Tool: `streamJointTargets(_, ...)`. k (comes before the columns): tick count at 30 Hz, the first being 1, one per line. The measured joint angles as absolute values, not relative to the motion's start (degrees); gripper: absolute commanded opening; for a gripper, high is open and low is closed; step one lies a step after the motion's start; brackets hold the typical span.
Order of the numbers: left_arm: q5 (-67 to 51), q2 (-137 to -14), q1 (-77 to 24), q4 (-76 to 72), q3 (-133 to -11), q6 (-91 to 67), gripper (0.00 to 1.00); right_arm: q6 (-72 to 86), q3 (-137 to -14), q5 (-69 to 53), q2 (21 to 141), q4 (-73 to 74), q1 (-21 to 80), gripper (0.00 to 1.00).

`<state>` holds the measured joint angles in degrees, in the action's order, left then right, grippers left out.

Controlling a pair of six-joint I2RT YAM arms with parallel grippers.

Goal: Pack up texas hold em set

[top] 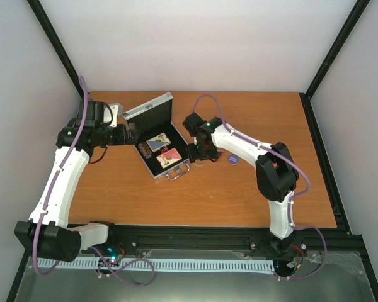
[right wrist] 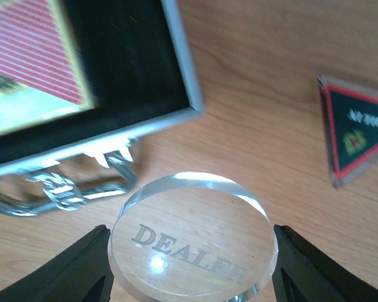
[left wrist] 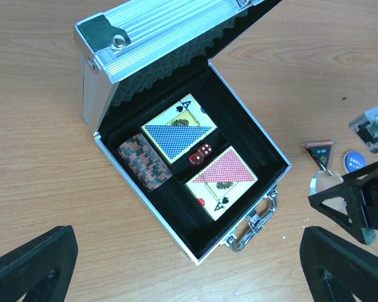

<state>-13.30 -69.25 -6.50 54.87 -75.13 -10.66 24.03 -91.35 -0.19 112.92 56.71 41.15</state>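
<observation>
The silver ribbed case (left wrist: 104, 94) lies open on the table with its lid (top: 150, 112) propped up. In its black lining sit a blue-yellow card pack (left wrist: 176, 132), a red card pack (left wrist: 222, 179), a dark chip stack (left wrist: 143, 160) and red dice (left wrist: 200, 153). My right gripper (right wrist: 190, 270) is shut on the clear disc (right wrist: 192, 242) marked DEALER, just right of the case handle (right wrist: 57, 189), with a finger against each edge. My left gripper (left wrist: 189, 270) hovers open over the case's near corner, holding nothing.
A dark triangular token (right wrist: 356, 132) with a red border lies on the wood to the right of the disc. A blue round token (left wrist: 355, 162) sits beside it. The left arm (top: 63, 170) reaches along the table's left side.
</observation>
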Motion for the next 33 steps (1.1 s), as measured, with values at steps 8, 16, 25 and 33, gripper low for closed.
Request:
streamJointTargets(8,-13.4,-69.3,-6.5,54.9,-75.2,-10.7,1.0,25.7,-108.5,-3.1,124.0,55.7,43.2,0.47)
streamJointTargets(16,-13.5,-69.3,-6.5,54.9,-76.2,-10.7,1.0,29.7,-125.4,-4.9,136.7,52.9,43.8,0.47)
streamJointTargets(25,-13.6,-69.1,-6.5,54.9,-76.4,-10.7,1.0,35.1,-131.8,-8.0,142.3,47.5,44.0,0.47)
streamJointTargets(33,-14.7,-69.1,-6.5,54.9,-76.4,-10.7,1.0,37.6,-135.4,-8.6,146.5,44.6,45.6,0.54)
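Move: The right hand already holds the clear dealer button, some 7 cm above the table. The blue-backed deck in the open case lies about 16 cm to its left, 9 cm ahead and 6 cm lower. The red-backed deck is about 11 cm left and 2 cm ahead, the dice 13 cm left and 5 cm ahead, the triangular marker 8 cm right and 3 cm ahead. From the left hand, the blue-backed deck lies about 11 cm ahead, 9 cm right and 24 cm below. Left and forward in a nearly level sweep of some 20 cm, the right hand carries the dealer button in over the case to the blue-backed deck, the forward part dying out before the leftward one. On the way the wrist rolls about 25 degrees, so the fingers slant down to the left; they keep their pinch on the button's edges, and the hand sinks a centimetre or two late on. ##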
